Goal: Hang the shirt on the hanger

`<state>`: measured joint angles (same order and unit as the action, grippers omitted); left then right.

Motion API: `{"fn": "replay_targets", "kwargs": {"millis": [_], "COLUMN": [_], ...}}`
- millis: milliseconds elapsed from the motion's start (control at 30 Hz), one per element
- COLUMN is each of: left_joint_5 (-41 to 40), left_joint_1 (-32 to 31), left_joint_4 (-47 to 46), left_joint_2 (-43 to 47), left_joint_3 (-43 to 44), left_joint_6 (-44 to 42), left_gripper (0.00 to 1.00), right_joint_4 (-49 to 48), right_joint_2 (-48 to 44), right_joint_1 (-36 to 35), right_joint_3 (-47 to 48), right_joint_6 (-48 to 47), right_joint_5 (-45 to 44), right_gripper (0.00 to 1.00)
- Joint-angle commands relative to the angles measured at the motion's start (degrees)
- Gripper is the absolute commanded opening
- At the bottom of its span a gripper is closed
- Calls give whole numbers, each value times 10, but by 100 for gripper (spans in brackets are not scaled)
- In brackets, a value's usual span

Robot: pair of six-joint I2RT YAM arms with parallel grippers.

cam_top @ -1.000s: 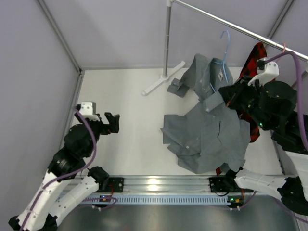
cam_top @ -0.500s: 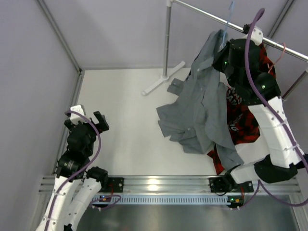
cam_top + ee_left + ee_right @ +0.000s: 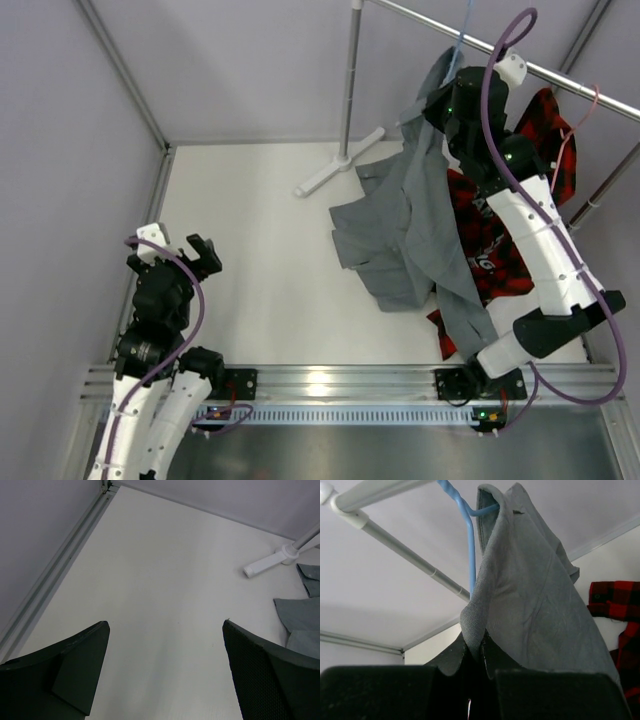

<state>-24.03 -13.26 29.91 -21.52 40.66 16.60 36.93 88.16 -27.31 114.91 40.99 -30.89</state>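
The grey-green shirt [image 3: 405, 235] hangs up at the rail, its lower part trailing onto the table. In the right wrist view the shirt [image 3: 535, 595] drapes over the light-blue hanger [image 3: 471, 545], whose hook rises to the rail [image 3: 380, 495]. My right gripper [image 3: 475, 647] is shut on a fold of the shirt just below the hanger wire. From above, the right gripper [image 3: 447, 105] sits high by the thin blue hanger [image 3: 463, 30]. My left gripper [image 3: 170, 258] stands open and holds nothing, low at the left, far from the shirt; the left gripper [image 3: 165, 625] has only bare table between its fingers.
A red-and-black plaid shirt [image 3: 500, 235] hangs from a pink hanger [image 3: 575, 110] just right of the grey one. The rack's upright pole [image 3: 350, 80] and foot [image 3: 335, 172] stand at the back. The foot [image 3: 272, 562] and a shirt edge [image 3: 302, 622] show in the left wrist view.
My right arm has moved the shirt across to the rail, hanger with it. The left arm has drawn back toward the near left.
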Motion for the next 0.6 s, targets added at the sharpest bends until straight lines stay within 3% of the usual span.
{"fn": "replay_targets", "kwargs": {"millis": [0,567], "left_joint_5": [3,25], "left_joint_1": [7,49], "left_joint_4": [-33,-36], "left_joint_2": [7,-16], "left_joint_3": [-4,-6], "left_joint_6": [3,9], "left_gripper": [98,98], "right_joint_4": [-110,-168], "right_joint_2": [-25,0], "right_joint_1": [5,-87], "right_joint_3": [-56,-120], "right_joint_6": [49,71], "right_joint_5": [-37,-120], "right_gripper": [0,0]}}
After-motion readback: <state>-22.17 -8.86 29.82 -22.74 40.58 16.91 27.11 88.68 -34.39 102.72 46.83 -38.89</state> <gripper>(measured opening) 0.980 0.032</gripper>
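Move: The right hand holds the grey shirt and blue hanger at one shoulder; the stretch of rail by the hook lies about 15 cm above it, 5 cm ahead and 3 cm to its right. The rail's left end is roughly 13 cm left, 12 cm ahead and 15 cm up; the pink hanger is about 25 cm right, 3 cm back and 10 cm up. From the left hand, the rail spot is some 52 cm right, 25 cm ahead and 35 cm up. Down first, then mostly left: the right hand sinks about 5 cm, bringing the blue hanger's hook down at the rail, and shifts some 5 cm left towards the rail's left end, easing forward only a little. The fingers stay shut on the shirt shoulder and hanger, and the wrist hardly turns. ##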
